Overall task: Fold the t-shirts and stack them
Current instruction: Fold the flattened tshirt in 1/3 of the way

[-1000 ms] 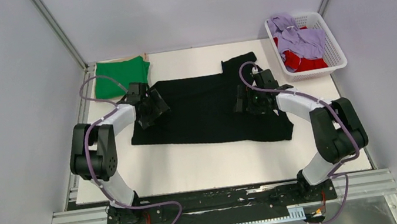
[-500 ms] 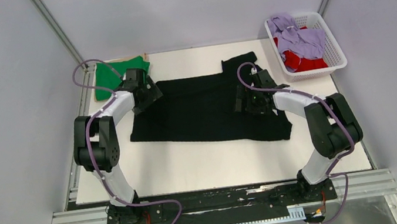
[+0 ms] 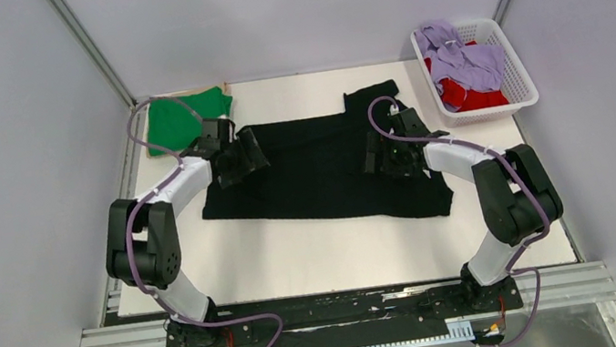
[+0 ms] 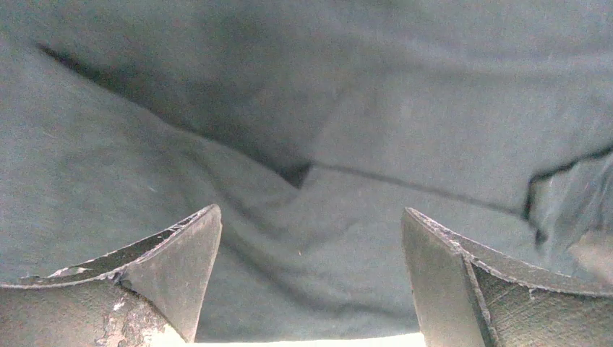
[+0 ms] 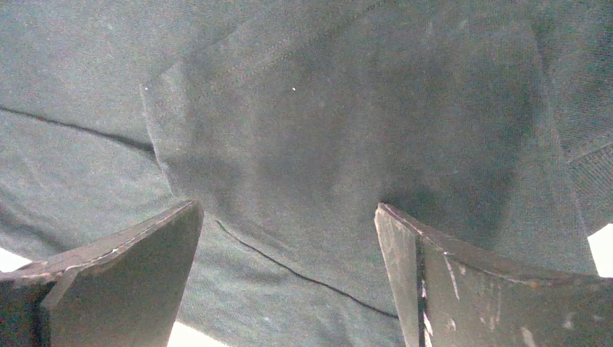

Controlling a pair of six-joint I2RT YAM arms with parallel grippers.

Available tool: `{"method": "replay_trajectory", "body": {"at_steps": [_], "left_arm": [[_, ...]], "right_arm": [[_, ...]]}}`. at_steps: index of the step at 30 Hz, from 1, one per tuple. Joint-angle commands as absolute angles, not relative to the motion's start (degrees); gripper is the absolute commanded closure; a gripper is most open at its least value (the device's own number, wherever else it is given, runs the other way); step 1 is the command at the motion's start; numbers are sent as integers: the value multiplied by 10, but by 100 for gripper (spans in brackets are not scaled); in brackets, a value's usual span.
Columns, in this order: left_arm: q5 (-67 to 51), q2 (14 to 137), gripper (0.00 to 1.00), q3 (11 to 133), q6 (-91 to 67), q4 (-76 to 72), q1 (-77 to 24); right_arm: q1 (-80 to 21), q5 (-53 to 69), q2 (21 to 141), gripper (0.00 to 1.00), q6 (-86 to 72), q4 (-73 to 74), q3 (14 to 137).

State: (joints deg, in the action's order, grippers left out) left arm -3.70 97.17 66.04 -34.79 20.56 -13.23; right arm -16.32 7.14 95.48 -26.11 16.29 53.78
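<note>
A black t-shirt (image 3: pixel 323 176) lies spread across the middle of the table, with a sleeve sticking out at its far right. My left gripper (image 3: pixel 239 159) hovers open over its far left part; in the left wrist view only dark, creased fabric (image 4: pixel 361 108) shows between the fingers (image 4: pixel 311 210). My right gripper (image 3: pixel 390 155) stands open low over the shirt's right side, above a folded-over flap and seam (image 5: pixel 325 108), nothing pinched between its fingers (image 5: pixel 288 204). A green t-shirt (image 3: pixel 176 119) lies folded at the far left corner. Lavender (image 3: pixel 464 61) and red (image 3: pixel 458 94) t-shirts fill the basket.
The white lattice basket (image 3: pixel 525 95) stands at the far right corner, beside the right wall. Grey walls close in both sides and the back. A bare strip of white table (image 3: pixel 299 258) runs between the shirt and the arm bases.
My left gripper swung back toward the green shirt, then came right and forward, higher over the black shirt's left part. The right gripper shifted only slightly. Both stayed open.
</note>
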Motion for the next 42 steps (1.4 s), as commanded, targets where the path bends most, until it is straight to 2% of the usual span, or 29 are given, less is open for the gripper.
{"method": "replay_trajectory", "body": {"at_steps": [1,7,10,16,24,28,42], "left_arm": [[-75,948,0,600,-351,157,-150],[-49,1018,0,625,-354,201,-150],[-55,1014,0,604,-366,214,-152],[24,926,0,516,-398,302,-192],[5,798,0,399,-452,337,-236],[5,760,0,380,-469,357,-252],[53,662,0,341,-532,421,-274]], "right_arm": [[-161,48,984,0,-267,162,518],[-161,47,985,0,-279,171,508],[-162,51,972,0,-300,199,487],[-187,38,912,0,-310,276,430],[-220,1,808,0,-395,409,371],[-239,42,766,0,-419,434,371],[-242,0,741,0,-479,464,335]]}}
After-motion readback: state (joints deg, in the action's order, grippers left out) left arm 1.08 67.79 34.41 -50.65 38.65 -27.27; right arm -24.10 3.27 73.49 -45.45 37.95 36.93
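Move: The black t-shirt lies flat, its middle about 20 cm to the right of the left hand, 5 cm back and 6 cm below. From the right hand, already down on the cloth, its middle is some 17 cm left, level ahead and about 1 cm below. The green shirt stack is roughly 13 cm ahead and 14 cm left of the left hand, 4 cm below; the laundry basket is about 21 cm ahead and 29 cm right of the right hand, 3 cm higher. The left hand lowers 5 cm onto the t-shirt, then both open hands drag it back some 15–20 cm. ##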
